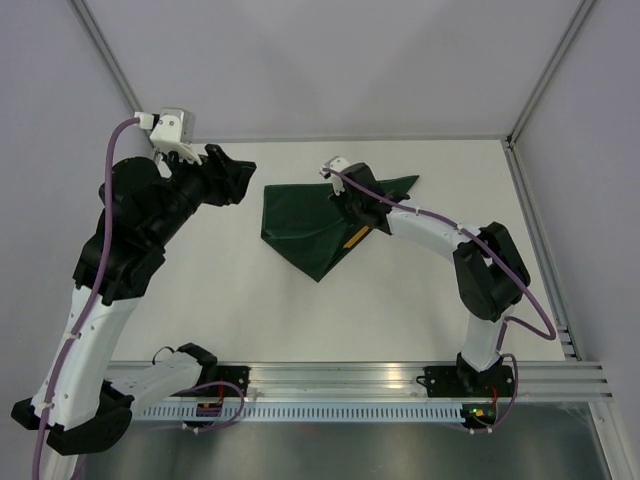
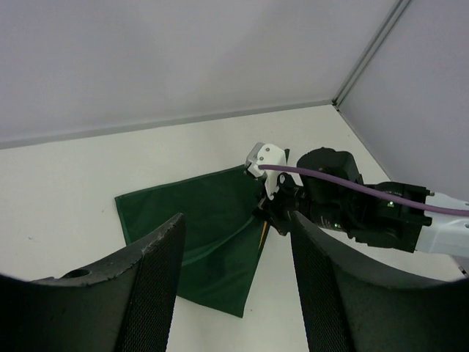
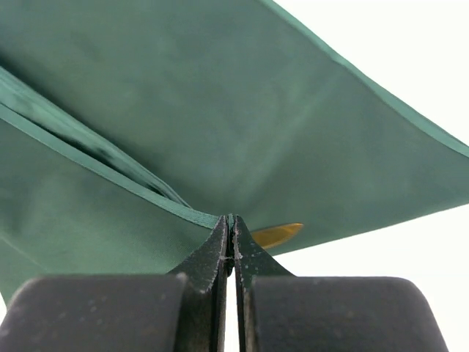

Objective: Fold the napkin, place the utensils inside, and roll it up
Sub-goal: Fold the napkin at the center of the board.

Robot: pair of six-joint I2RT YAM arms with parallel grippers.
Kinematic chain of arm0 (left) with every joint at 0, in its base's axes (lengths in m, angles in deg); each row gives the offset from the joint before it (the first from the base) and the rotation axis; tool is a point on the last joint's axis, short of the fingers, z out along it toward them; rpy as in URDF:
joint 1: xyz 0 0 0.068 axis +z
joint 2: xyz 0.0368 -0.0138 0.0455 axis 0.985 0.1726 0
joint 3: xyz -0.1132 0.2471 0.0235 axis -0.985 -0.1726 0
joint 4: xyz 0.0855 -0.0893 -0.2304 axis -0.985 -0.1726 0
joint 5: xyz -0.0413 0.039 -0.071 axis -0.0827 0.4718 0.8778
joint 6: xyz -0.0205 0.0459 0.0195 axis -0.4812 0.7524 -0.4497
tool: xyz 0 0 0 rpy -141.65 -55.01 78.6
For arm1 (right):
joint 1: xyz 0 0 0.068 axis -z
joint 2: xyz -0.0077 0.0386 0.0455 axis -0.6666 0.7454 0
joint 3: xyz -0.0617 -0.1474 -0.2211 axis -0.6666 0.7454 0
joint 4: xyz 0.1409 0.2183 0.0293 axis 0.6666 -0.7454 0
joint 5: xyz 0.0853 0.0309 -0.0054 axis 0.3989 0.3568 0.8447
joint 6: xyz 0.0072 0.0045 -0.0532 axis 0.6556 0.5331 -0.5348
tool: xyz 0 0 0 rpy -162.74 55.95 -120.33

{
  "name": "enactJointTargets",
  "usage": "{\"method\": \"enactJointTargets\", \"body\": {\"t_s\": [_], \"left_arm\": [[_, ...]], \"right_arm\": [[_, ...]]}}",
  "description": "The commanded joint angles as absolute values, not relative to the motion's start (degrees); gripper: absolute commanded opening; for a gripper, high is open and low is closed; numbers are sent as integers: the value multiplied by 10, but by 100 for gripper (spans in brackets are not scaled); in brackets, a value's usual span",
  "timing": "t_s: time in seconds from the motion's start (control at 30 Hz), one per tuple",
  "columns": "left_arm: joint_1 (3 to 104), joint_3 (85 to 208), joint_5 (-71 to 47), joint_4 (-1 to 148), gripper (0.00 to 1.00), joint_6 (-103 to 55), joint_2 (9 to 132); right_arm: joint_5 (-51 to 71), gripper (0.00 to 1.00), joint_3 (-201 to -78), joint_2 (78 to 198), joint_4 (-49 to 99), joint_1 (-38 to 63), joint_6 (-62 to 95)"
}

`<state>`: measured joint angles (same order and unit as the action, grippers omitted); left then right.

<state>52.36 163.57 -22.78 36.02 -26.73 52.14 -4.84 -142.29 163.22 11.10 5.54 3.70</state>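
Observation:
The dark green napkin (image 1: 300, 225) lies partly folded on the white table, one flap lifted. My right gripper (image 1: 352, 218) is shut on the napkin's hemmed edge (image 3: 183, 211), the fabric pinched between the closed tips (image 3: 232, 221). An orange-yellow utensil (image 1: 356, 238) pokes out from under the lifted flap, just right of those tips (image 3: 277, 234). My left gripper (image 1: 240, 180) hovers open to the left of the napkin, holding nothing. In the left wrist view, the napkin (image 2: 198, 220), the utensil (image 2: 261, 232) and the right gripper (image 2: 270, 215) show between its spread fingers (image 2: 165, 264).
Grey walls close off the table at the back and right (image 1: 520, 190). A metal rail (image 1: 350, 385) carrying both arm bases runs along the near edge. Bare white table (image 1: 300, 320) lies in front of the napkin.

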Motion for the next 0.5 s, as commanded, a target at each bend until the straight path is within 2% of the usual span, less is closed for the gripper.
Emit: {"method": "enactJointTargets", "body": {"t_s": [0.0,0.47], "left_arm": [[524,1634,-210,389,64,-260,528],[524,1619,-204,412,63,-265,558]], "right_arm": [[-42,1,-1421,1613,121,80,28],[-27,0,-1410,1649,146,147,16]]}}
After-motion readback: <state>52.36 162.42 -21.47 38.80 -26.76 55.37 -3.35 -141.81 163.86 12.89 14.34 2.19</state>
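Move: The right hand holds the lifted corner of the napkin, and the napkin's far-right corner lies about 12 cm ahead, 19 cm to its right and some 7 cm below. The utensil's orange end is about 4 cm back and 3 cm right of that hand, the napkin's far-left corner 11 cm ahead and 20 cm left, both also 7 cm down. From the left hand, the far-right corner lies roughly 26 cm ahead, 30 cm right and 42 cm below. Rightward and forward, staying nearly level and slowing towards the end, the right hand carries the pinched napkin corner about 7 cm towards the far-right corner, turning some 5 degrees clockwise with its fingers still shut. The left hand, open and empty high over the left side, eases about 2 cm forward, a little right and down. ##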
